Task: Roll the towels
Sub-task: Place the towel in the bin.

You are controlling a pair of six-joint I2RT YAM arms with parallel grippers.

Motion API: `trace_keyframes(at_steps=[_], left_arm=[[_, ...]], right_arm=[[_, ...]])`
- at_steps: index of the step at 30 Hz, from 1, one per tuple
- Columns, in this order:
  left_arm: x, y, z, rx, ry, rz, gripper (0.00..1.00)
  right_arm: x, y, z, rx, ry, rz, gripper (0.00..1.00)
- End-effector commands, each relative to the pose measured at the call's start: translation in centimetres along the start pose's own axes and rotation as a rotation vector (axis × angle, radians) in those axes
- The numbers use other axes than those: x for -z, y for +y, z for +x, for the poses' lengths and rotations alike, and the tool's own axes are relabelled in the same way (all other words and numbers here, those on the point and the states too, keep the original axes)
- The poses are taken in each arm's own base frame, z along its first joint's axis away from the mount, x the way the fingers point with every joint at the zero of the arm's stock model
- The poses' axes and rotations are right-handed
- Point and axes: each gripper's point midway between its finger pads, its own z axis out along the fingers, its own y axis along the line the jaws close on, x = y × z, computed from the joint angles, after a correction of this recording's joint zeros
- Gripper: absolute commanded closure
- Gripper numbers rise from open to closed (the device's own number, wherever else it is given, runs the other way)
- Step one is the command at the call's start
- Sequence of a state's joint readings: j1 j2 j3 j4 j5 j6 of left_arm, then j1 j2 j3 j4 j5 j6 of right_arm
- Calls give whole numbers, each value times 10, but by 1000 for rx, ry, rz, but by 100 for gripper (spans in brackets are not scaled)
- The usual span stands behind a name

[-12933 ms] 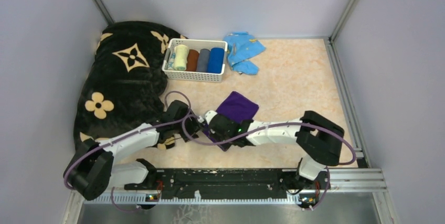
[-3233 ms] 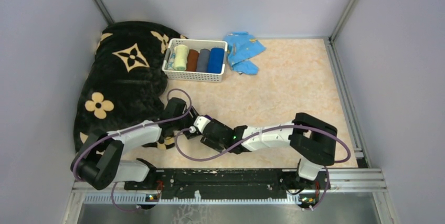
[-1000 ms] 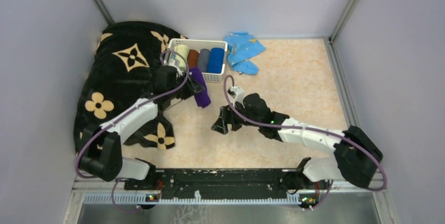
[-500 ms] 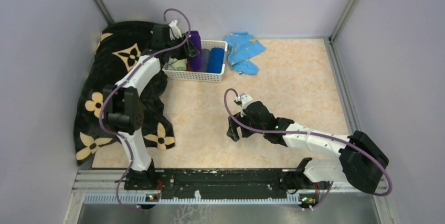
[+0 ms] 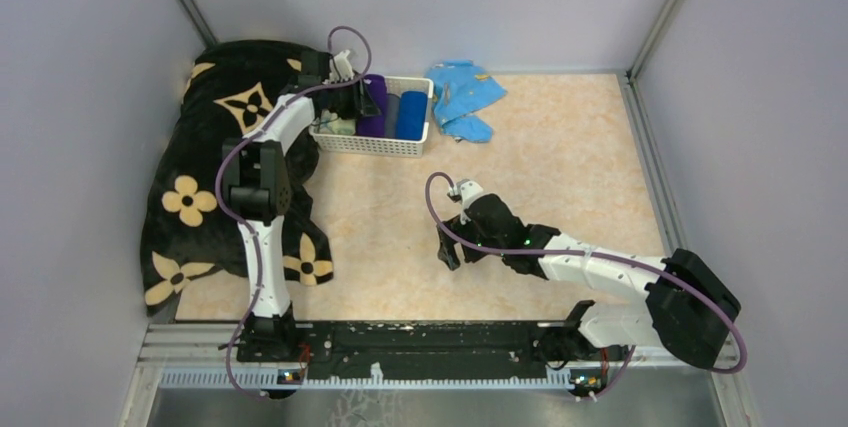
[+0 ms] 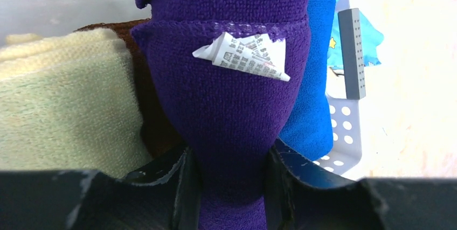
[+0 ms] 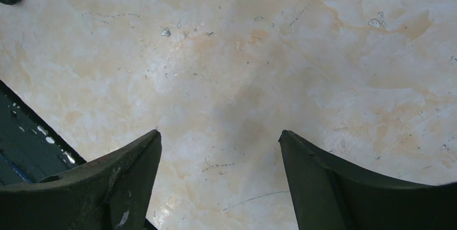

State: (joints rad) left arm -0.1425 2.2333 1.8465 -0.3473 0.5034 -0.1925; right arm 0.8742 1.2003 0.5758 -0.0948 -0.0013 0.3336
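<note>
My left gripper [image 5: 360, 102] [image 6: 229, 171] is shut on the rolled dark purple towel [image 5: 374, 107] [image 6: 226, 95], which has a white label on it. It holds the roll over the white basket [image 5: 372, 145] [image 6: 345, 149]. The roll hangs between the pale yellow towel [image 6: 59, 111] with a brown roll [image 6: 148, 127] on one side and the royal blue towel [image 5: 411, 115] [image 6: 307, 106] on the other. A grey roll [image 5: 389, 112] also lies in the basket. My right gripper [image 5: 445, 247] [image 7: 220, 138] is open and holds nothing, low over the bare beige tabletop mid-table.
A black blanket with tan flowers [image 5: 230, 147] covers the left side, up against the basket. A light blue cloth [image 5: 462, 97] lies right of the basket. Grey walls close in the table, and a dark rail [image 5: 430, 337] runs along the near edge.
The left arm has carried the purple roll from the mid-table up to the basket and raised it a little. The right gripper has drawn back toward the near side and opened wide.
</note>
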Motion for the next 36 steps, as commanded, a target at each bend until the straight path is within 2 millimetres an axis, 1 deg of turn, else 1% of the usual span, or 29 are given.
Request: trace_keyframes(at_steps=[1,3,5,8,14,18,21,24,28,30,31,36], left_arm=[[-17,20,30,-22,100,-46,59],[-21,30,35,-19,114,-91,52],[-22,34,35,-19,116,-113,46],[-18,32,29,-27,100,-126,41],[-5,23,8,-26,42,-142,34],[1,20,-2,-2,12,-158,31],[5,17,-9,10,-11,-165,25],[10,14,-14,15,-29,-167,24],[24,2,-31,8,-80,-158,22],[32,-3,-39,6,-105,-162,15],[37,-5,-43,3,-116,-163,14],[64,-19,-60,-20,-174,-178,11]], right_arm=[[0,0,-18,10,-48,10,19],[-1,0,-17,12,-44,9,19],[-1,1,-17,12,-42,6,19],[-1,1,-18,13,-42,4,19],[1,4,-18,15,-43,-9,19],[5,4,-19,14,-49,-11,19],[8,4,-21,15,-58,-14,19],[12,5,-23,14,-70,-15,19],[18,2,-27,16,-94,-1,19],[21,1,-30,17,-105,8,19],[22,0,-31,19,-108,12,19],[30,-9,-39,30,-129,71,19]])
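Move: My left hand already holds the rolled purple towel near its middle inside the bin; its resting place is right under the hand, some 3 cm down, on the brown and grey rolls. The cream roll lies about 6 cm to my left and 1 cm back, the blue roll about 8 cm to the right and 1 cm back. From my idle right hand the purple towel is roughly 34 cm ahead and 17 cm left, at about its height. I ease my left hand about a centimetre down and a centimetre forward to settle the purple towel between the cream and blue rolls, and spread the fingers from just under half open to nearly wide, letting go of its sides. Then I lift almost 5 cm straight off it, drifting slightly left with a small counter-clockwise turn. ##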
